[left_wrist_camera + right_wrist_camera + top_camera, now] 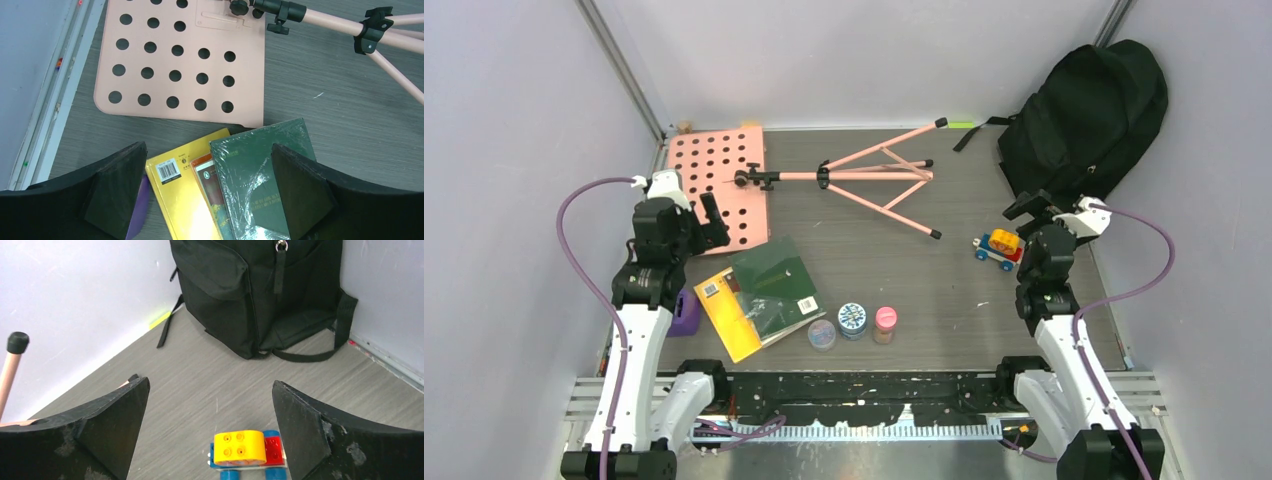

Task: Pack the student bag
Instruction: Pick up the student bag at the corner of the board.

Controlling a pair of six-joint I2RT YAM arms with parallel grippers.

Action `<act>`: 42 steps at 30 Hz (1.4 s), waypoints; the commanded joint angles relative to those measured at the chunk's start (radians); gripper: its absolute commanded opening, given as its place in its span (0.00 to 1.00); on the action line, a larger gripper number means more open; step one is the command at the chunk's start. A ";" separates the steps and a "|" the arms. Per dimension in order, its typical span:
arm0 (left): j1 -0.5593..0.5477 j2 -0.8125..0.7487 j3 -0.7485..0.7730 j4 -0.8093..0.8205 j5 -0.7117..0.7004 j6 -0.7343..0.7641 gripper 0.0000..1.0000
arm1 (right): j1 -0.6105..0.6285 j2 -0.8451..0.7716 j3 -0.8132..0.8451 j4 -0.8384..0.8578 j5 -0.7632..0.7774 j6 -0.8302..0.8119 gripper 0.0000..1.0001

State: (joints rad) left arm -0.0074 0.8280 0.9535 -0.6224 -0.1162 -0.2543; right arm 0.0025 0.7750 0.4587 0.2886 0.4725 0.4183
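Observation:
The student bag (1084, 115), a large black backpack, stands upright in the far right corner against the walls; in the right wrist view the student bag (260, 295) is zipped shut, its straps trailing on the table. My right gripper (1036, 207) hovers open in front of it, and the right wrist view shows this gripper (210, 382) over a toy block car (245, 450). My left gripper (712, 218) is open above a pile of books, empty; the left wrist view shows it (208, 147) over the green book (265, 170) and yellow book (180, 195).
A pink music stand lies flat, its perforated plate (719, 185) at far left and tripod legs (884, 175) mid-table. Three small jars (853, 320) sit near the front. A purple object (686, 312) lies left of the books (759, 295). The toy car (999, 247) is at right.

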 commanded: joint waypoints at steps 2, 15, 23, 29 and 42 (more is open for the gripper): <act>-0.002 0.000 0.035 0.013 0.026 0.003 0.98 | -0.002 -0.003 0.065 -0.137 0.061 0.064 1.00; -0.003 0.000 0.016 0.016 0.076 0.018 0.98 | -0.025 0.209 0.284 -0.324 0.121 0.022 1.00; -0.009 0.016 0.008 0.020 0.112 0.033 0.98 | -0.143 0.490 0.549 -0.417 -0.033 -0.059 1.00; -0.009 0.019 0.009 0.017 0.170 0.035 0.98 | -0.232 0.604 0.682 -0.407 -0.110 -0.054 1.00; -0.009 0.064 0.028 -0.016 0.269 0.032 0.98 | -0.263 0.829 0.793 -0.165 -0.032 -0.126 1.00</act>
State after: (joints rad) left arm -0.0132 0.8970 0.9535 -0.6392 0.0937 -0.2283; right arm -0.2546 1.5528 1.1698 0.0910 0.3695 0.3290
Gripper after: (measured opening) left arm 0.985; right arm 0.998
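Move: The student bag leans in the far right corner, its middle about 20 cm ahead of the right hand, 13 cm to its right and a few centimetres lower. The toy car lies almost straight beneath that hand, some 20 cm down. The nearest tripod foot lies about 17 cm to its left and 2 cm ahead, also on the table. From the left hand the bag is roughly 80 cm right and 24 cm ahead. Fingers wide open, the right hand reaches about 14 cm forward, 11 right, towards the bag; left drifts 4 right. ##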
